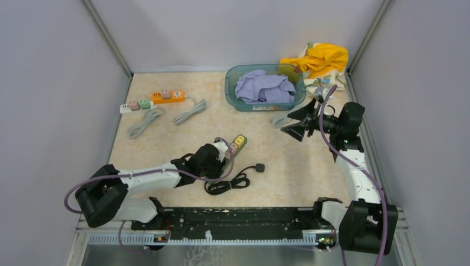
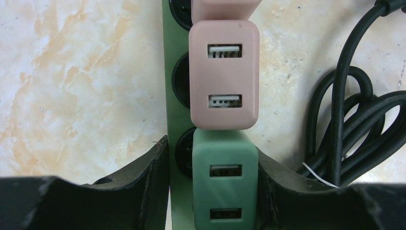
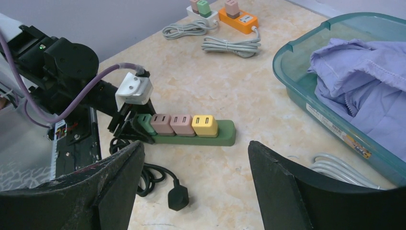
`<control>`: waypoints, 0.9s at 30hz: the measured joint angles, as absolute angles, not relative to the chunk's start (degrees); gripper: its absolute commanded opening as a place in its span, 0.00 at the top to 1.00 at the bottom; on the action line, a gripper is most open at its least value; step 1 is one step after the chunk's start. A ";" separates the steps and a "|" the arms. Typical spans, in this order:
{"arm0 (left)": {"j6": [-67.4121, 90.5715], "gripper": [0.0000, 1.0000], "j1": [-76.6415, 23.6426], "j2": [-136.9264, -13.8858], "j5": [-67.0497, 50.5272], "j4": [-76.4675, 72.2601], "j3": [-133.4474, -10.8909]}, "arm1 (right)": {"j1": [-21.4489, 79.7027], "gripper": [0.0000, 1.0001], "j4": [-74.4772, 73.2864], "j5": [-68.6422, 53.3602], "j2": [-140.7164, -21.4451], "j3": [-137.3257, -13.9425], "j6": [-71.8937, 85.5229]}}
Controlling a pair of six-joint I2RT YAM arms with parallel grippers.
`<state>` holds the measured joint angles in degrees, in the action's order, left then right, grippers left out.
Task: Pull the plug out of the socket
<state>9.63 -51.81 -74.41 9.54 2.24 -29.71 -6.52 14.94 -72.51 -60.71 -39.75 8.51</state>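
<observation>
A dark green power strip [image 1: 241, 147] lies mid-table, also in the right wrist view [image 3: 225, 136]. It carries a green plug [image 2: 225, 187], two pink plugs [image 2: 224, 76] and a yellow plug [image 3: 204, 125] in a row. My left gripper [image 2: 212, 158] is shut on the green plug at the strip's near end: one finger lies against the strip's left edge, the other against the plug's right side. It also shows from the right wrist [image 3: 134, 125]. My right gripper [image 1: 294, 123] is open and empty, raised to the right of the strip.
The strip's black cord [image 1: 227, 183] is coiled in front, with its black plug end [image 1: 259, 167] loose. A teal basin [image 1: 230, 83] holds lavender cloth [image 1: 263, 86]. Yellow cloth [image 1: 318, 58] lies at the back right. Orange [image 1: 168, 96] and white [image 1: 136, 105] strips with grey cords lie at the back left.
</observation>
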 measured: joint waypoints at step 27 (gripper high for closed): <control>-10.13 0.58 -56.25 -91.35 2.48 -7.66 -40.88 | -6.52 0.20 14.50 -72.49 -60.71 -39.75 7.84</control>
<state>-10.13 -56.25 -91.35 2.48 -7.66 -40.88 -6.52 14.50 -72.49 -60.71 -39.75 7.84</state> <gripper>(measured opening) 0.543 0.795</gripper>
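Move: The left fingers already grip the green power strip at its end green plug, right at the hand point; bare table lies to the right. The nearer pink plug is about 3 cm ahead and 2 cm right, the yellow plug some 8 cm ahead and 6 cm right. The coiled black cord lies about 8 cm back and 2 cm right, its black plug about 13 cm right and 1 cm back. From the right hand, the green plug is some 21 cm left, 7 cm back and 22 cm below. Keeping its fingers clamped across the strip at the green plug, the left hand carries the whole strip about 8 cm to the right over the open table, staying at nearly the same low height. As it goes it turns the strip clockwise by some 25 degrees, swinging the yellow-plug end rightward, while the fingers tip up slightly and the hand eases a little forward near the end. ##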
